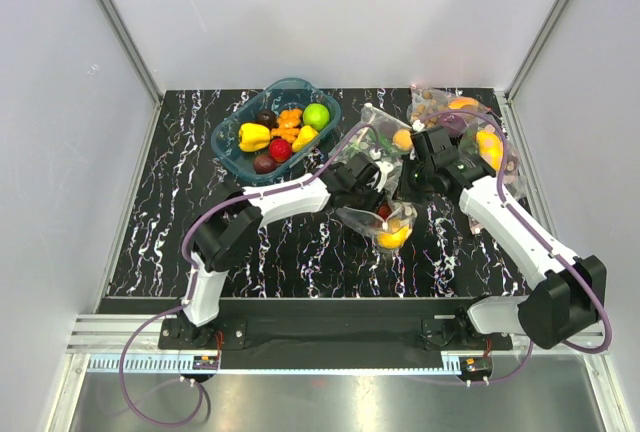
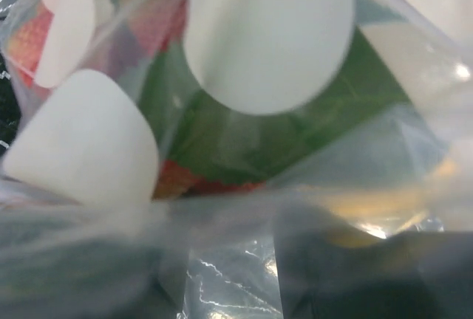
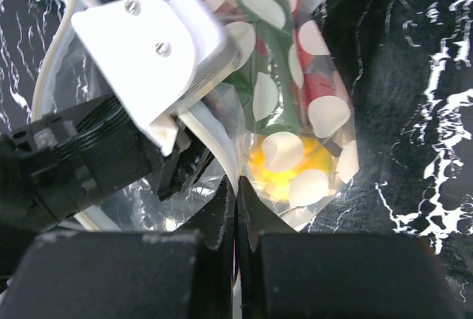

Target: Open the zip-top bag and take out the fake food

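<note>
The zip-top bag [image 1: 385,224] is clear with white dots and hangs mid-table between both grippers. Fake food shows through it: a yellow fruit [image 3: 288,164] low down and a red berry cluster with green leaves [image 3: 318,86] above. My right gripper [image 3: 236,186] is shut on the bag's top edge strip; seen from above, my right gripper [image 1: 404,190] is at the bag's right. My left gripper [image 1: 372,194] is at the bag's upper left. In the left wrist view the bag [image 2: 259,53] fills the frame. There my left gripper [image 2: 229,275] shows two blurred dark fingers apart under the film.
A blue-green tub [image 1: 225,147] at the back left holds several plastic fruits, among them a lime-green apple [image 1: 316,115]. Other bags [image 1: 470,122] with orange and brown pieces lie at the back right. Another dotted bag [image 1: 390,132] lies behind the grippers.
</note>
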Controlling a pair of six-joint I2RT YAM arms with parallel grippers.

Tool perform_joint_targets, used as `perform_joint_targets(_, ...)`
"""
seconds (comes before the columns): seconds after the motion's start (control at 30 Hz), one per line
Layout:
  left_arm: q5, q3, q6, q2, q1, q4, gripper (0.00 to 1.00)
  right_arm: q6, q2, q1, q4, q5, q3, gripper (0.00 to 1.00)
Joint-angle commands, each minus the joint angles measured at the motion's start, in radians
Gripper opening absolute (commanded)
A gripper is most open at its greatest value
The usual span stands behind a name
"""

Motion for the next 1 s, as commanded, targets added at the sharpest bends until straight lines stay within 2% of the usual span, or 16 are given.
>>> perform_joint_targets(0.0, 0.054, -0.004, 0.042, -0.047, 0.004, 0.081, 0.13, 0.012, -0.025, -0.033, 0.002, 0.038, 0.006, 0.01)
perform_joint_targets(0.03, 0.057, -0.001, 0.043, -0.049, 0.004, 0.075, 0.05, 0.014, -0.041, -0.043, -0.004, 0.039, 0.008, 0.04)
perform_joint_targets(0.07, 0.061, 0.000, 0.045, -0.050, 0.004, 0.058, 0.03, 0.015, -0.050, -0.066, -0.002, 0.039, 0.011, 0.09)
perform_joint_targets(0.1, 0.065, -0.001, 0.048, -0.055, 0.005, 0.052, 0.01, 0.020, -0.058, -0.075, -0.004, 0.062, 0.009, 0.29)
perform_joint_targets(0.13, 0.069, -0.015, 0.048, -0.069, 0.008, 0.049, 0.00, 0.023, -0.079, -0.087, -0.006, 0.067, 0.008, 0.39)
perform_joint_targets(0.23, 0.100, -0.056, 0.028, -0.107, 0.028, 0.062, 0.00, 0.028, -0.120, -0.139, -0.004, 0.064, -0.017, 0.61)
perform_joint_targets(0.27, 0.133, -0.066, 0.017, -0.115, 0.036, 0.066, 0.00, 0.032, -0.130, -0.150, -0.001, 0.047, -0.046, 0.64)
perform_joint_targets(0.37, 0.198, -0.093, -0.037, -0.153, 0.074, 0.079, 0.00, 0.047, -0.165, -0.196, 0.040, -0.034, -0.132, 0.69)
perform_joint_targets(0.63, 0.351, -0.107, -0.192, -0.187, 0.150, 0.132, 0.00, 0.008, -0.211, -0.227, 0.341, -0.299, -0.351, 0.68)
perform_joint_targets(0.8, 0.364, -0.115, -0.235, -0.184, 0.177, 0.115, 0.00, -0.008, -0.251, -0.227, 0.473, -0.402, -0.420, 0.67)
perform_joint_targets(0.97, 0.377, -0.147, -0.279, -0.196, 0.197, 0.133, 0.00, -0.038, -0.248, -0.227, 0.528, -0.534, -0.468, 0.66)
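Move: Inside the open bag, the left hand already holds a red fruit; the middle of the basket lies about 15 cm ahead and 23 cm left of it, roughly level. The yellow food at the bag's near end is 7 cm back and 2 cm right. From the right hand, shut on the bag's rim, the bag's middle lies 5 cm back, 4 cm left and 11 cm below, while the cucumber bag is 9 cm ahead and 4 cm left, 13 cm down. Letting go of the bag's rim, the right fingers open wide and swing about 6 cm right, then the hand dips some 6 cm, drawing back a little, and returns left to the bag's right side, rolling its left side up. The left hand keeps its grip on the red fruit and lifts it about 5 cm, drifting left and tilting so its fingers point more to the right. ##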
